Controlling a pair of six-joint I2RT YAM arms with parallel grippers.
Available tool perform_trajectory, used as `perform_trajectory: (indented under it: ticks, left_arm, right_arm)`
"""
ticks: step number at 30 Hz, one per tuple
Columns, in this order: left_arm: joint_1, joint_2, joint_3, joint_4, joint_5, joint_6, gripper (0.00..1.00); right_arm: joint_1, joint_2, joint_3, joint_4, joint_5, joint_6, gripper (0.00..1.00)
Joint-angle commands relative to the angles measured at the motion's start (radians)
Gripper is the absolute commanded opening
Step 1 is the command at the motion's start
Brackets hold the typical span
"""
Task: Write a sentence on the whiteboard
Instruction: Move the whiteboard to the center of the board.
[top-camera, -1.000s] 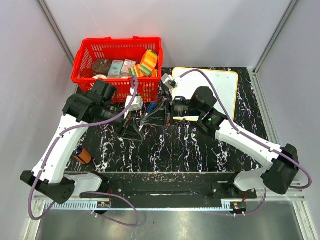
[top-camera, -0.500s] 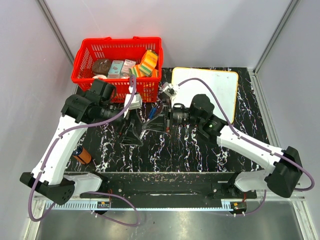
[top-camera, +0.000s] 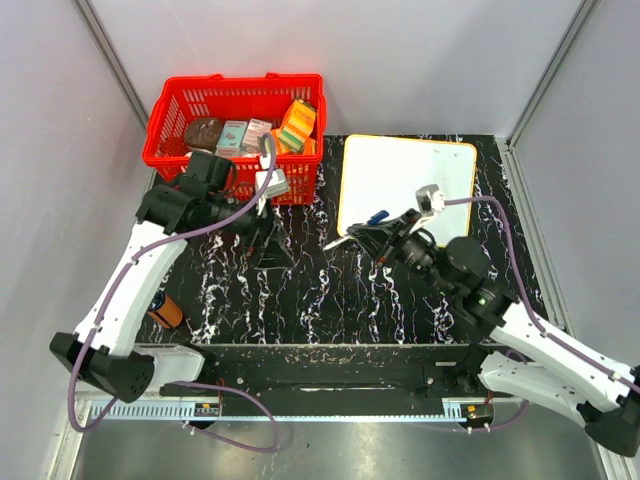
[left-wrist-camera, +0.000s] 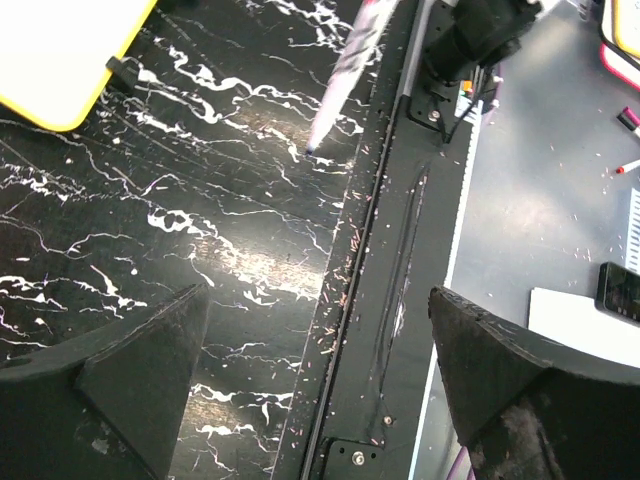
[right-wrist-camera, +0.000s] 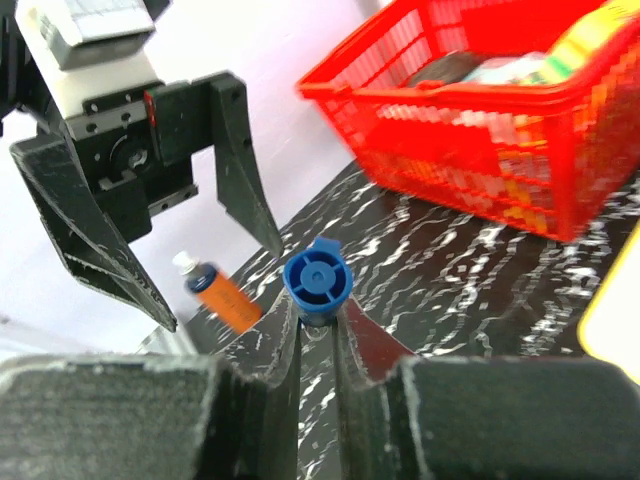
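The whiteboard (top-camera: 420, 170) lies flat at the back right, white with a yellow-orange rim; I see no blue letters on it. Its corner shows in the left wrist view (left-wrist-camera: 60, 50). My right gripper (top-camera: 368, 232) is shut on a blue marker (top-camera: 378, 216) and holds it over the board's near-left corner, tip pointing left. In the right wrist view the marker's blue end (right-wrist-camera: 317, 278) is clamped between the fingers of my right gripper (right-wrist-camera: 318, 312). My left gripper (top-camera: 268, 245) is open and empty above the table, left of the marker. Its fingers (left-wrist-camera: 140, 370) stand wide apart.
A red basket (top-camera: 170, 125) with several packets stands at the back left, also seen in the right wrist view (right-wrist-camera: 480, 110). An orange bottle (top-camera: 165, 311) lies by the left arm, also seen in the right wrist view (right-wrist-camera: 222, 295). The marker's tip (left-wrist-camera: 330, 90) shows in the left wrist view.
The two grippers were together at the table's middle around the marker. The right gripper has drawn back to the right with the marker in it; the left gripper has stayed open and nearly still.
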Motion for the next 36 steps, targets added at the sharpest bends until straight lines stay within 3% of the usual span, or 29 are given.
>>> perform_trajectory:
  ticks: [1,6,10,15,28,36]
  left_arm:
    - [0.005,0.081,-0.019,0.124,-0.075,-0.084,0.95]
    - [-0.010,0.227,-0.005,0.153,-0.065,-0.101,0.94]
    - [-0.103,0.318,-0.007,0.249,-0.165,-0.125,0.93]
    - [-0.136,0.508,0.088,0.269,-0.233,-0.180,0.93]
    - [-0.140,0.785,0.191,0.620,-0.371,-0.300,0.95]
    - [-0.140,0.812,0.137,0.900,-0.499,-0.392,0.95]
  right_arm:
    - [0.003,-0.115,-0.068,0.018,0.295,-0.064,0.00]
    - [0.003,-0.221,-0.137,0.067,0.395,-0.132,0.00]
    - [0.003,-0.266,-0.157,0.084,0.426,-0.193,0.00]
    - [0.003,-0.282,-0.157,0.073,0.490,-0.246,0.00]
    - [0.003,-0.348,-0.221,0.080,0.688,-0.325,0.00]
    - [0.003,-0.413,-0.240,0.057,0.706,-0.348,0.00]
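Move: The whiteboard's middle lies about 28 cm ahead of the left hand, 26 cm to its right and 30 cm below. The marker, held by the right hand, is some 13 cm to the left hand's right and 4 cm ahead, slightly higher; the red basket is roughly 33 cm ahead, 10 cm left and 22 cm lower. From the right hand, the whiteboard's middle is about 25 cm ahead, 14 cm right and 34 cm down. Open left hand dives 20 cm forward-down, also right, towards the whiteboard's near-left corner; right carries marker 15 cm right. ##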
